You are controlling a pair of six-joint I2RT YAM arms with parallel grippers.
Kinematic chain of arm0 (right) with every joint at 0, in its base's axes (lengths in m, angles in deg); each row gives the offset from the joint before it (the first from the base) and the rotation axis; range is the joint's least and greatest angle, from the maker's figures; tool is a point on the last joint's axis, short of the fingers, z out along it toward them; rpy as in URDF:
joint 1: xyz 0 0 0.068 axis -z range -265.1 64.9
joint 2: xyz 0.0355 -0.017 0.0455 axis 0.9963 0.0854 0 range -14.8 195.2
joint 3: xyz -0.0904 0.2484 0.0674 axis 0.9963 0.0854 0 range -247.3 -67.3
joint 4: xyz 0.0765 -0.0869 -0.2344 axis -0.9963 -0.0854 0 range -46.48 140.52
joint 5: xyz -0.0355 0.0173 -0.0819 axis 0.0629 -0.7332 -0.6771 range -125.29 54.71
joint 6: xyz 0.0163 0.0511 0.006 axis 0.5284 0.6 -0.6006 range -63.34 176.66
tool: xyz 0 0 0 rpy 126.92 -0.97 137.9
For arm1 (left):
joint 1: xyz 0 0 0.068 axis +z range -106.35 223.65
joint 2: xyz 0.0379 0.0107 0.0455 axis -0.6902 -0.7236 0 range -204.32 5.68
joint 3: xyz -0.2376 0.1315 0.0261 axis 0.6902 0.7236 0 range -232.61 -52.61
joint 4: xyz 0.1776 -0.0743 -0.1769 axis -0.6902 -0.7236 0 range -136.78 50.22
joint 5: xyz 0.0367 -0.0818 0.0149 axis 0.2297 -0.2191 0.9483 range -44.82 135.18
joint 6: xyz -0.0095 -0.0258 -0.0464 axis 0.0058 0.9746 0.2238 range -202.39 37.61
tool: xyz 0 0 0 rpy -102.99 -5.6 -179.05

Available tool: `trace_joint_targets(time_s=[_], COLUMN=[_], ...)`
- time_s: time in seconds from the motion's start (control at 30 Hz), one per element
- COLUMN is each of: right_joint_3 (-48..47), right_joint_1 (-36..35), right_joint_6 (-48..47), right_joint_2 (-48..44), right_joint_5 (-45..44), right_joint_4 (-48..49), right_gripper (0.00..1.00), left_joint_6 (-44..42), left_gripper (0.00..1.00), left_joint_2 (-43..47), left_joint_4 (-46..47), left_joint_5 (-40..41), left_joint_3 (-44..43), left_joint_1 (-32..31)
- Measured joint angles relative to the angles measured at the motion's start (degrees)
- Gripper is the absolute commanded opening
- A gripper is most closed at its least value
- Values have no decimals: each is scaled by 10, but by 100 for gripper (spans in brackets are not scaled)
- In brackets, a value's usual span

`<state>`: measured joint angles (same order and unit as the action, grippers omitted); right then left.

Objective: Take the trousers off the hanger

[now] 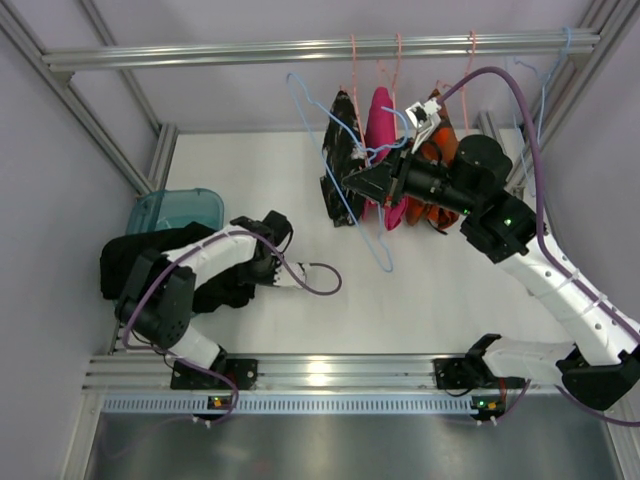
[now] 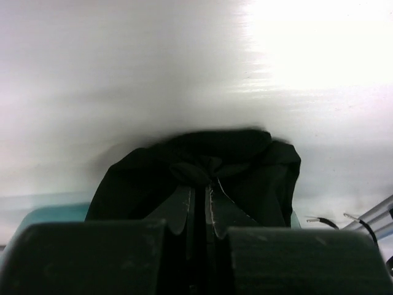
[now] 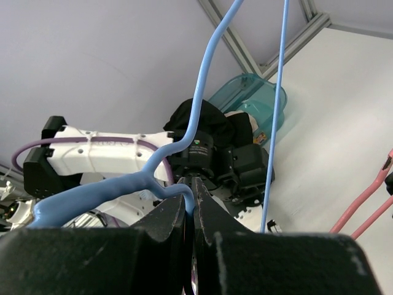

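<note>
The black trousers [image 1: 125, 262] lie draped across the teal bin at the left, off the hanger. My left gripper [image 1: 243, 283] is low at the trousers' right edge. In the left wrist view it [image 2: 199, 187] is shut on a bunched fold of the trousers [image 2: 245, 166]. The light-blue wire hanger [image 1: 384, 262] hangs bare in mid-air, slanting over the table's middle. My right gripper [image 1: 360, 183] is shut on its wire. In the right wrist view the hanger [image 3: 202, 92] bends down into the shut right gripper [image 3: 191, 184].
The teal bin [image 1: 175, 210] stands at the far left, partly covered by the trousers. A black speckled garment [image 1: 340, 150], a magenta one [image 1: 380, 120] and an orange one [image 1: 440, 150] hang on pink hangers from the rail [image 1: 250, 52], right behind my right gripper.
</note>
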<state>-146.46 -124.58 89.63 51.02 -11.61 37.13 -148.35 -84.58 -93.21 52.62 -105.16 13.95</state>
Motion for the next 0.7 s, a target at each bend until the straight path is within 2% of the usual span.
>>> trace_joint_targets(time_s=[0.13, 0.23, 0.37, 0.47, 0.57, 0.7], right_joint_3=[0, 0, 0, 0, 0, 0], right_joint_1=[0, 0, 0, 0, 0, 0], right_joint_6=[0, 0, 0, 0, 0, 1], right_joint_2=[0, 0, 1, 3, 7, 11], right_joint_5=[0, 0, 1, 2, 4, 5], right_joint_4=[0, 0, 0, 1, 1, 1], right_gripper=[0, 0, 0, 0, 0, 0], left_joint_6=[22, 46, 77, 94, 111, 125], left_gripper=[0, 0, 0, 0, 0, 0], left_joint_2=[67, 126, 176, 192, 187, 161], left_joint_4=[0, -5, -3, -2, -1, 17], left_joint_5=[-3, 9, 64, 106, 122, 113], left_joint_3=[-24, -84, -179, -229, -259, -277], left_joint_1=[0, 0, 4, 32, 119, 321])
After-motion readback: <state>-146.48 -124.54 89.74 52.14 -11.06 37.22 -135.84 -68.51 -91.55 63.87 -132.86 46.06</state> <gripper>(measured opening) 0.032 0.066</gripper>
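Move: My left hand, pointing down close to the tabletop, already pinches the near-right edge of the dark trousers. The teal bin's middle is about 18 cm to its left and 7 cm farther out. The trousers' bulk drapes over the bin, some 18 cm left and 3 cm ahead, with the beige cloth under it, roughly 14 cm left and 3 cm ahead. From my right hand the bin is about 42 cm left, 7 cm ahead and 38 cm below. I keep the trousers' edge pinched in my left hand and swing it up off the table, about 24 cm with roughly 10 cm of forward reach. Near the top I sweep left, some 18 cm, to bring the edge over towards the bin, while the fingers tip up forward by nearly 50 degrees and turn counter-clockwise. My right hand stays nearly in place, fingers shut, still holding the blue hanger. ##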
